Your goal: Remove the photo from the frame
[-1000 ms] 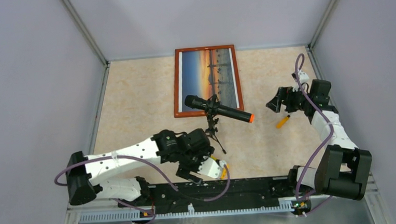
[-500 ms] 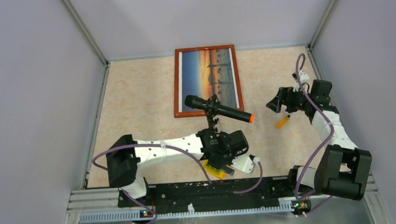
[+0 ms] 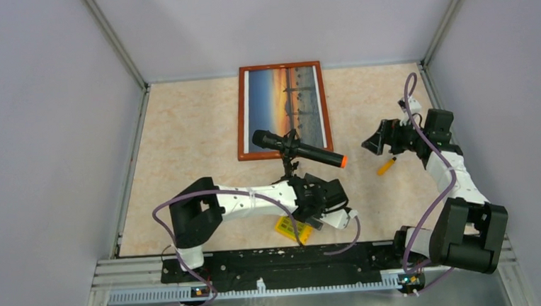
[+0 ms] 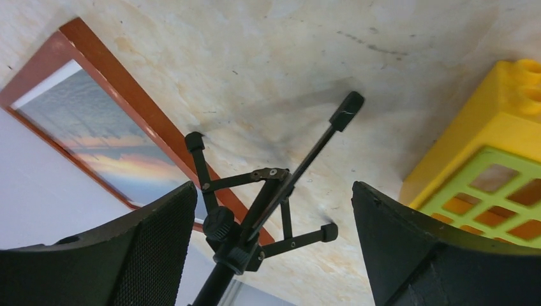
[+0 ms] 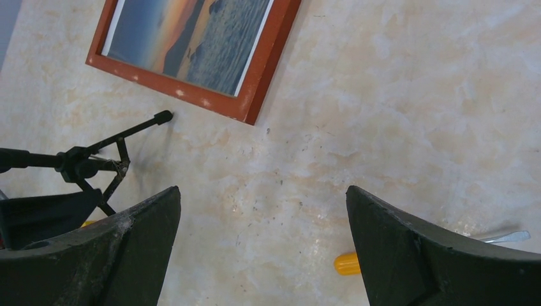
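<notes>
The frame [image 3: 279, 66], with a narrow reddish-brown border, lies flat at the back middle of the table. The sunset photo [image 3: 283, 108] sits inside it, face up. My left gripper [image 3: 311, 192] hovers low at the front centre, short of the frame's near edge. It is open [image 4: 273, 186], with only a tripod's legs showing between its fingers. The frame's corner [image 4: 127, 108] and the photo [image 4: 96, 134] lie beyond. My right gripper [image 3: 373, 144] is open [image 5: 262, 190] over bare table, right of the frame's near corner [image 5: 261, 57] and the photo [image 5: 191, 38].
A black torch with an orange tip [image 3: 299, 148] stands on a small tripod [image 4: 255, 191] just in front of the frame. A yellow block [image 3: 288, 228] lies beside my left gripper [image 4: 485, 127]. An orange-handled tool [image 3: 386, 166] lies under my right gripper. Grey walls enclose the table.
My left arm has swung from the front left to the front centre, ending close in front of the tripod. My right arm and the frame have stayed put.
</notes>
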`<state>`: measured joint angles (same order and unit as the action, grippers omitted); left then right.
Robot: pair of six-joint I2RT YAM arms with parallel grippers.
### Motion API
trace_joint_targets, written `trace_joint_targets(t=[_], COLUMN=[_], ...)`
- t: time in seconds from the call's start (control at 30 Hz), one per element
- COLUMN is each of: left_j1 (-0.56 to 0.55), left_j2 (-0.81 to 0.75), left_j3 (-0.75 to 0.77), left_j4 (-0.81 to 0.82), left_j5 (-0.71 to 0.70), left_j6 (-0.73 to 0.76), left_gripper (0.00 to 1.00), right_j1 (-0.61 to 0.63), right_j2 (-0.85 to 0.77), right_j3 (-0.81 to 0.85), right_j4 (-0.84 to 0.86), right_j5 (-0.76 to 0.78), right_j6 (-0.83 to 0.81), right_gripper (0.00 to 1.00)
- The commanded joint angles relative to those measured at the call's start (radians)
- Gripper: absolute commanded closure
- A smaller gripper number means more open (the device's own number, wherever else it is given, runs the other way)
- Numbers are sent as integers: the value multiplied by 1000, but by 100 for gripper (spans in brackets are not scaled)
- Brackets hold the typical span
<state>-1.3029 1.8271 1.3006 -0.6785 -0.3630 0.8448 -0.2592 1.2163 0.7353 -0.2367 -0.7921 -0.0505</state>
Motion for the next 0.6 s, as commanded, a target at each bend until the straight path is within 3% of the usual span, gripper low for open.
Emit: trace_joint_targets(t=[0.0,0.57], left_j1=[61,148], left_j2=[29,121], left_j3=[88,64], left_j4=[-43,-81], left_j5=[15,-39], left_j6=[0,35], left_gripper=[6,6], right_j1=[-17,-19], right_j2=[-26,-25], right_j3=[20,15], right_j4=[4,0], right_j5=[-42,-60], right_j6=[-14,-17], right_gripper=[1,1])
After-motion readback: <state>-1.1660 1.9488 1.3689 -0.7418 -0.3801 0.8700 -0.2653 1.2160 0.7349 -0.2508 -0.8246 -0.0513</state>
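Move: The stem of the telescope's stand is about 7 cm ahead of the open left hand and some 6 cm to its left, roughly level with the fingers. The yellow toy is about 6 cm back, 5 cm left and 6 cm below this hand; the photo frame's middle is around 30 cm ahead and 6 cm left, low on the table. From the idle right hand the stem is some 25 cm left and 6 cm back, slightly lower. Left hand eases about 5 cm forward, then more left and down, fingers open, towards the telescope stand's stem. ##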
